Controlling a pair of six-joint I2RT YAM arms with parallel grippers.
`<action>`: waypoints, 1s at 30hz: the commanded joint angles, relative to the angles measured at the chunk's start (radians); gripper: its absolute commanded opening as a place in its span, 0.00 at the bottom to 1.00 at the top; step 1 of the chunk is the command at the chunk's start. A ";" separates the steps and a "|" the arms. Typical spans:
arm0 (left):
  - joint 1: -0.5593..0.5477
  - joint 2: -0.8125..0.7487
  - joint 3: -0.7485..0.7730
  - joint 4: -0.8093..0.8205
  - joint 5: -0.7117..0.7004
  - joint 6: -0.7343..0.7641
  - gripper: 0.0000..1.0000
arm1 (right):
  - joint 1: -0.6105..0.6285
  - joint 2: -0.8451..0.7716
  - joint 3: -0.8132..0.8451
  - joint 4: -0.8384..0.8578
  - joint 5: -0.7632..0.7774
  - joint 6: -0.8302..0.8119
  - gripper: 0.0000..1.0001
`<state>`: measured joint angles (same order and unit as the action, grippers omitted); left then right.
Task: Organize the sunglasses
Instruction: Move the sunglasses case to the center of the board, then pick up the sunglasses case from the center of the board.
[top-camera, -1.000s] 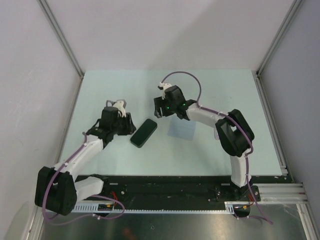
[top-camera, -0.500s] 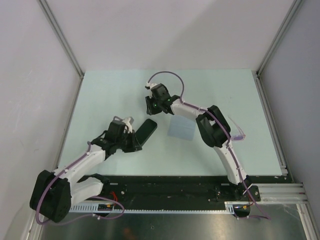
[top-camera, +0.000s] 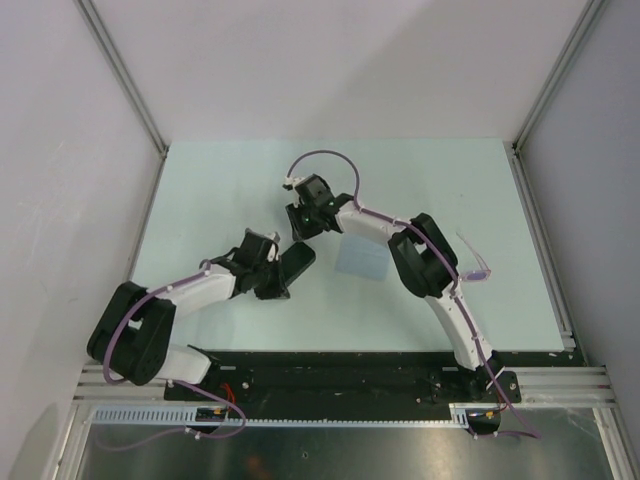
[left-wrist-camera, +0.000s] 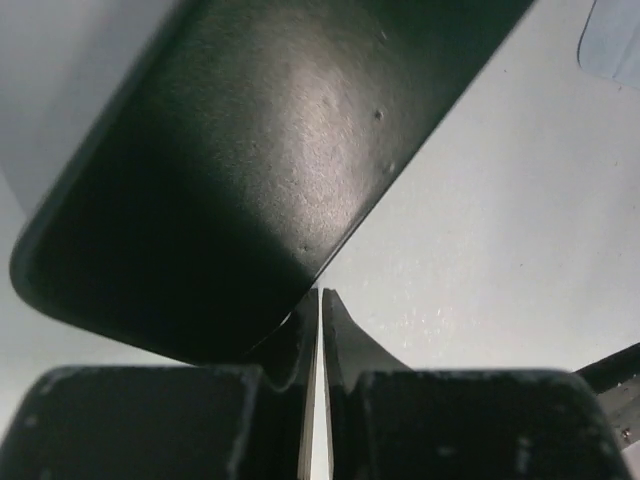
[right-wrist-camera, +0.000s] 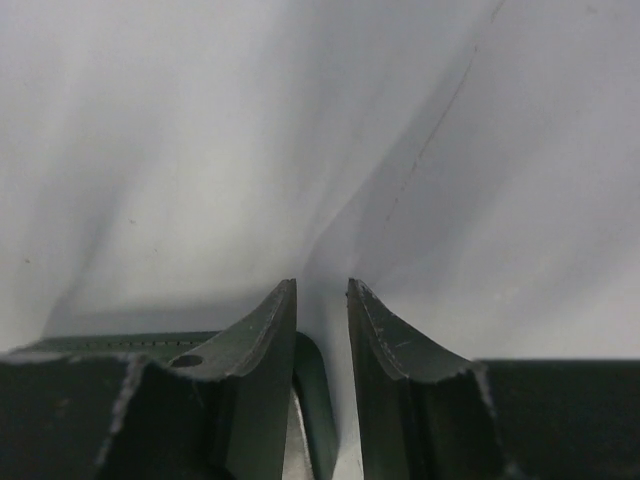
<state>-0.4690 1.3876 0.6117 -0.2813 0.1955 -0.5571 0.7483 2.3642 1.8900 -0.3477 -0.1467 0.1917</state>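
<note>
The sunglasses (top-camera: 476, 264), thin pink frame and pale lenses, lie on the table just right of my right arm's elbow, far from both grippers. A black oblong case (top-camera: 298, 262) lies mid-table. My left gripper (top-camera: 278, 280) is at its near end. In the left wrist view the case (left-wrist-camera: 250, 150) fills the upper left, its edge overlapping the left finger, and the left gripper (left-wrist-camera: 320, 293) is shut with nothing between its jaws. My right gripper (top-camera: 298, 232) hovers over the case's far end. In its wrist view the right gripper (right-wrist-camera: 322, 285) stands narrowly open; a dark rounded edge shows low between the fingers.
A pale blue square cloth (top-camera: 362, 260) lies flat right of the case, partly under the right forearm; its corner (left-wrist-camera: 615, 40) shows in the left wrist view. Grey walls and metal posts close off the table's sides and back.
The left gripper slid right to the case's near end and shut. The right gripper moved left over the case's far end and narrowed. The right elbow swung in, uncovering the sunglasses.
</note>
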 joint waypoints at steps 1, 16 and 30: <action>0.004 -0.013 0.026 0.042 -0.103 -0.076 0.07 | -0.007 -0.049 -0.037 -0.140 0.001 -0.032 0.33; 0.073 -0.047 0.045 0.056 -0.214 -0.070 0.14 | 0.100 -0.338 -0.393 -0.085 0.186 -0.029 0.41; 0.254 -0.182 0.028 -0.010 -0.283 -0.073 0.48 | 0.193 -0.383 -0.304 -0.072 0.302 -0.119 1.00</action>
<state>-0.2642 1.2732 0.6159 -0.2584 -0.0196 -0.6228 0.8761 1.9804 1.5066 -0.4210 0.1135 0.1429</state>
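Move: The sunglasses case lies slanted between the hands, its near end to the left and its far end to the right. Its middle is some 6 cm ahead of the left gripper and 1 cm to its right, about level with the fingertips; from the right gripper it is about 8 cm back and 3 cm left. The folded cloth lies roughly 22 cm right and 10 cm ahead of the left gripper, or 18 cm right and 5 cm back from the right one. Keep both grippers low and swing the case round between them: sweep the right gripper back and to the right about 10 cm from the far-left corner, while the left, nearly shut, pushes forward and left along the near end's right edge, turning some 20 degrees counter-clockwise. Finish by lifting both a few centimetres clear, opening the right fingers fully and the left ones about halfway. ##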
